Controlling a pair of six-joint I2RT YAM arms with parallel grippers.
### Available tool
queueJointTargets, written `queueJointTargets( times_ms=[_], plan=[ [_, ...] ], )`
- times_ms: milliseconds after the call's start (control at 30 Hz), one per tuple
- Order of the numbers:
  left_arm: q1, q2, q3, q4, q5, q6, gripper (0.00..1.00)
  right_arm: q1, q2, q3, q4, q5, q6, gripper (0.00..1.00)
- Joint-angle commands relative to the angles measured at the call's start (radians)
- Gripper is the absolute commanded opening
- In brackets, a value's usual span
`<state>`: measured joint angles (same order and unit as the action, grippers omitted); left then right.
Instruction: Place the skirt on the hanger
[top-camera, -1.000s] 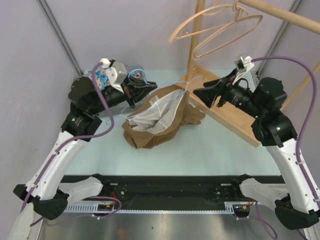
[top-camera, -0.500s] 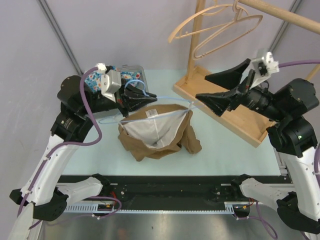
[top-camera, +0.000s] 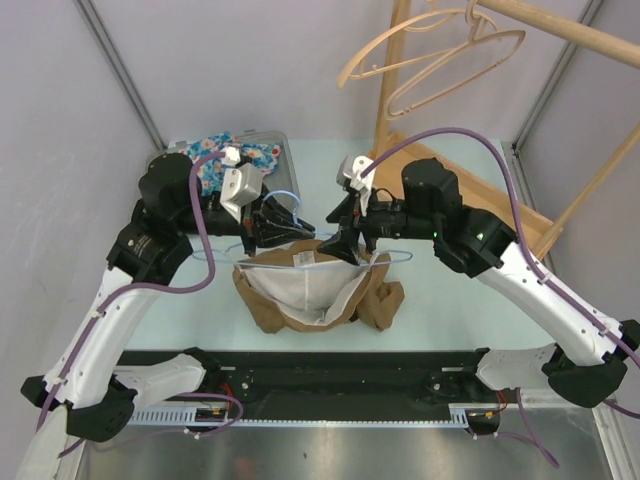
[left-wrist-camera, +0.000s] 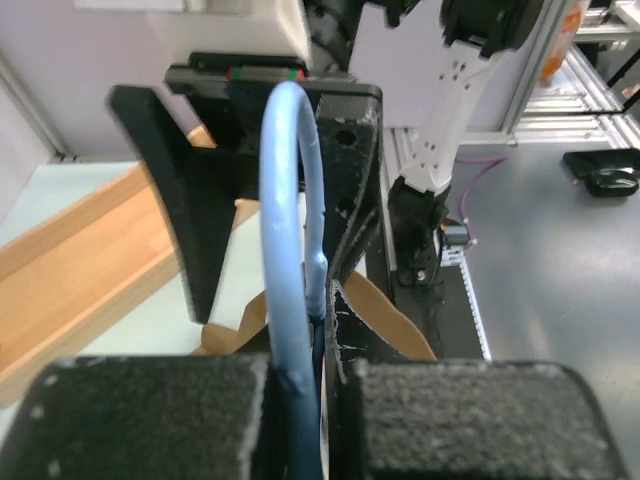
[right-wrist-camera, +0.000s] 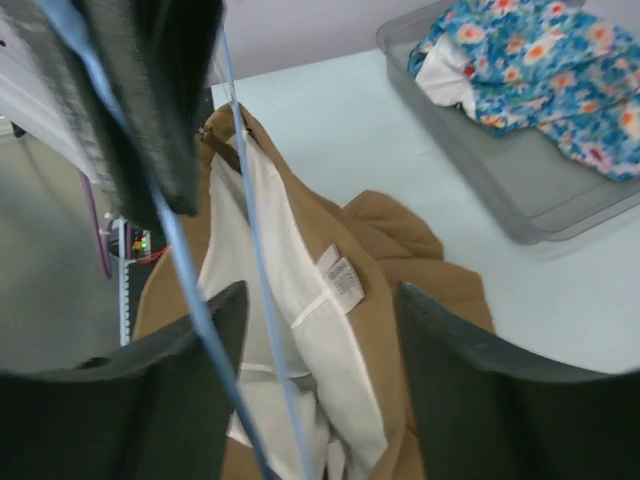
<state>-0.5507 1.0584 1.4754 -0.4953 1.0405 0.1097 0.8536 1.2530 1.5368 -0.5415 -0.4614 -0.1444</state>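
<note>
The brown skirt (top-camera: 372, 300) with white lining hangs bunched above the table, its waistband open upward. A thin blue wire hanger (top-camera: 285, 200) stretches across that opening. My left gripper (top-camera: 272, 226) is shut on the hanger's hook (left-wrist-camera: 285, 200); the black pads (left-wrist-camera: 150, 420) press it from both sides. My right gripper (top-camera: 346, 240) is open just above the waistband's right half. In the right wrist view its fingers (right-wrist-camera: 190, 380) straddle the lining, the label (right-wrist-camera: 342, 282) and one hanger wire (right-wrist-camera: 258, 290), touching neither.
A grey bin (top-camera: 283, 150) of floral cloth (right-wrist-camera: 530, 70) stands at the back left. A wooden rack with wooden hangers (top-camera: 430, 50) rises at the back right, its base (top-camera: 530, 228) behind my right arm. Purple cables loop over both arms.
My right arm has swung left from over the wooden base to the skirt's waistband, jaws still apart. The left gripper keeps the hanger hook and has moved toward the front and down, and turned.
</note>
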Motion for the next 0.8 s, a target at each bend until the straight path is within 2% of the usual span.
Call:
queueJointTargets(
  times_ms=[0,100,133,233,333,400,533,633,667,733,767],
  plan=[
    [-0.006,-0.012,-0.007,-0.028,0.050,0.071,0.00,0.007,-0.003,-0.012,0.067,0.083,-0.008,0.43],
    [-0.006,-0.018,-0.026,-0.037,-0.008,0.088,0.00,0.007,-0.006,-0.044,0.095,0.092,0.025,0.17],
    [-0.006,-0.018,-0.030,-0.037,-0.040,0.091,0.00,0.009,-0.010,-0.058,0.110,0.096,0.035,0.17],
    [-0.006,-0.017,-0.036,-0.049,-0.072,0.110,0.00,0.013,-0.026,-0.081,0.104,0.099,0.042,0.19],
    [-0.006,-0.009,-0.036,-0.068,-0.085,0.134,0.00,0.013,-0.035,-0.084,0.094,0.093,0.034,0.39],
    [-0.006,-0.005,-0.036,-0.074,-0.083,0.143,0.00,0.010,-0.040,-0.084,0.097,0.087,0.029,0.48],
    [-0.006,0.000,-0.043,-0.080,-0.068,0.157,0.00,0.012,-0.056,-0.086,0.104,0.067,0.029,0.50],
    [-0.006,-0.005,-0.049,-0.078,-0.060,0.163,0.00,0.010,-0.056,-0.084,0.100,0.040,0.032,0.35],
    [-0.006,-0.005,-0.050,-0.077,-0.056,0.165,0.00,0.010,-0.055,-0.084,0.095,0.029,0.032,0.25],
    [-0.008,-0.006,-0.052,-0.072,-0.039,0.162,0.00,0.010,-0.046,-0.084,0.080,-0.003,0.037,0.13],
    [-0.006,-0.006,-0.053,-0.069,-0.033,0.159,0.00,0.012,-0.043,-0.084,0.074,-0.013,0.039,0.03]
  ],
)
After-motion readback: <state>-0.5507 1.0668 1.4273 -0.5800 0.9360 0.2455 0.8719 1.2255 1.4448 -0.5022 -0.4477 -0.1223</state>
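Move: The right hand's open fingers already straddle the blue hanger's right shoulder, close by the neck; this wire lies about 1 cm back of the hand point, and the hook rises about 9 cm to the left, 6 cm higher and 1 cm farther out. The skirt's middle is roughly 18 cm below, 3 cm back and 5 cm to the left. From the left hand, which already holds the hanger at the neck, that shoulder is about 6 cm to the right, a centimetre back and a centimetre lower. Downward by about 2 cm, otherwise almost in place, the right hand closes its wide-open fingers around the hanger's shoulder wire, lets them spring back to half open, then narrows them again until they are nearly shut over it. The left hand keeps its pinch on the neck and carries the hanger down some 3.5 cm and forward 2.5 cm, with a slight roll and counter-clockwise turn. ##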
